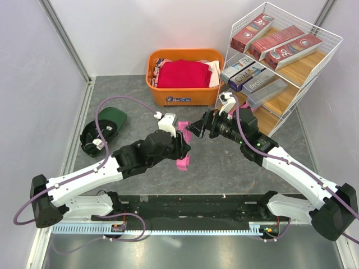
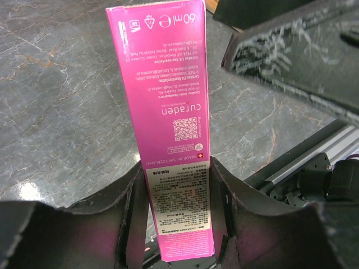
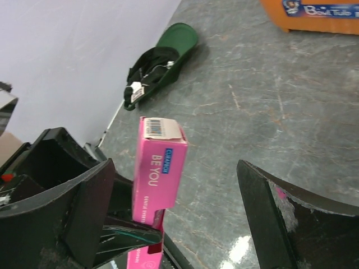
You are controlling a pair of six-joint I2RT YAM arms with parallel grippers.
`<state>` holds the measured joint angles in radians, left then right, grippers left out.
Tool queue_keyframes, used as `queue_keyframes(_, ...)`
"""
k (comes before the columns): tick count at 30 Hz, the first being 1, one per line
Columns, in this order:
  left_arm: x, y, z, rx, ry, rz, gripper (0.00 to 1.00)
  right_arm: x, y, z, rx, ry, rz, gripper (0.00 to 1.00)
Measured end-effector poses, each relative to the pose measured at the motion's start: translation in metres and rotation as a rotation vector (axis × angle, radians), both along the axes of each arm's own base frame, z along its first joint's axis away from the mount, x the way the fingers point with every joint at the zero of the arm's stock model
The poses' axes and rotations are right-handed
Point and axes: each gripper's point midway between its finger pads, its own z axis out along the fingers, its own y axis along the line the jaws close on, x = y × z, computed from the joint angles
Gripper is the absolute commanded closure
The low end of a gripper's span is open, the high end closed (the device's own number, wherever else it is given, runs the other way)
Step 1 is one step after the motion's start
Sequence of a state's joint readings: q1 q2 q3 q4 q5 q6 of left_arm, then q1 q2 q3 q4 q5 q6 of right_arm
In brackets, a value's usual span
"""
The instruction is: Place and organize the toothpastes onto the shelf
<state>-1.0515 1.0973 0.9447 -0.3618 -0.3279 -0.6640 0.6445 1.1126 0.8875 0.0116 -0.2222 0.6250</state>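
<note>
My left gripper [image 1: 182,144] [image 2: 178,168] is shut on a bright pink toothpaste box [image 1: 183,126] [image 2: 168,95] [image 3: 160,165], gripping its lower part and holding it on end above the table. My right gripper [image 1: 194,129] [image 3: 175,168] faces it, open wide. The box's barcoded top end sits between the right fingers, nearer the left finger [image 3: 73,196], touching neither. The shelf [image 1: 307,70] stands at the back right. Dark red toothpastes [image 1: 283,47] lie on its top board and silver-grey and purple ones [image 1: 249,75] on the middle board.
An orange basket [image 1: 168,92] with folded red clothes [image 1: 184,74] stands at the back centre, left of the shelf. A dark green cap [image 1: 104,131] [image 3: 160,59] lies at the left near the wall. A black rail [image 1: 185,204] runs along the near edge.
</note>
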Motion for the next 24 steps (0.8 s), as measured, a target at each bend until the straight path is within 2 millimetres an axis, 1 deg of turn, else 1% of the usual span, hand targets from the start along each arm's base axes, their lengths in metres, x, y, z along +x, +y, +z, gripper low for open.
queue_keyframes(4, 0.001, -0.005, 0.006, -0.016, -0.012, -0.017, 0.79, -0.005, 0.007, 0.005, 0.028, -0.004, 0.045, 0.02)
queue_keyframes(6, 0.001, -0.008, 0.011, -0.026, -0.019, -0.025, 0.78, -0.007, 0.013, 0.004, 0.038, 0.001, 0.071, 0.02)
queue_keyframes(8, 0.002, -0.01, 0.014, -0.032, -0.025, -0.03, 0.78, -0.008, 0.017, 0.001, 0.039, 0.012, 0.089, 0.16)
queue_keyframes(10, 0.002, -0.014, 0.019, -0.042, -0.035, -0.043, 0.78, -0.008, 0.022, -0.005, 0.036, 0.031, 0.108, 0.2)
queue_keyframes(12, 0.002, -0.018, 0.024, -0.054, -0.044, -0.061, 0.77, -0.01, 0.025, -0.011, 0.033, 0.051, 0.121, 0.29)
queue_keyframes(13, 0.002, -0.019, 0.025, -0.056, -0.047, -0.067, 0.76, -0.01, 0.026, -0.012, 0.031, 0.054, 0.125, 0.38)
queue_keyframes(15, 0.001, -0.022, 0.025, -0.058, -0.052, -0.081, 0.72, -0.01, 0.027, -0.01, 0.036, 0.054, 0.127, 0.44)
queue_keyframes(16, 0.001, -0.022, 0.025, -0.056, -0.053, -0.086, 0.68, -0.011, 0.027, -0.008, 0.041, 0.049, 0.127, 0.48)
queue_keyframes(17, 0.001, -0.023, 0.025, -0.055, -0.055, -0.09, 0.49, -0.012, 0.028, -0.006, 0.048, 0.043, 0.129, 0.5)
queue_keyframes(19, 0.001, -0.024, 0.026, -0.057, -0.06, -0.096, 0.35, -0.012, 0.027, -0.001, 0.055, 0.029, 0.124, 0.52)
queue_keyframes(20, 0.001, -0.024, 0.028, -0.061, -0.064, -0.097, 0.24, -0.012, 0.025, 0.003, 0.06, 0.02, 0.111, 0.52)
queue_keyframes(22, 0.001, -0.024, 0.03, -0.064, -0.075, -0.1, 0.17, -0.009, 0.02, 0.01, 0.064, -0.004, 0.081, 0.54)
queue_keyframes(23, 0.001, -0.024, 0.032, -0.069, -0.079, -0.1, 0.11, -0.009, 0.017, 0.014, 0.07, -0.013, 0.066, 0.55)
queue_keyframes(24, 0.001, -0.023, 0.037, -0.082, -0.087, -0.099, 0.09, -0.007, 0.013, 0.019, 0.076, -0.027, 0.045, 0.55)
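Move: The pink toothpaste box, still pinched in the left fingers, has its middle about 5 cm to the right hand's left, some 4 cm nearer the bases and 4 cm lower. From the right hand, the orange tub stands roughly 25 cm ahead, 4 cm left and 18 cm lower; the shelf about 17 cm ahead, 27 cm right and 5 cm lower. The left hand is bringing the box to the right gripper, about 7 cm ahead, 5 cm right and 5 cm higher. The pink toothpaste box is passed across: the left hand carries it about 2.5 cm right and up, while the open right gripper slides nearly 3 cm left over its far end and closes, pinching it. The left fingers then open and let go, still rising a little, and the right hand turns back, up about 3 cm and slightly right. ##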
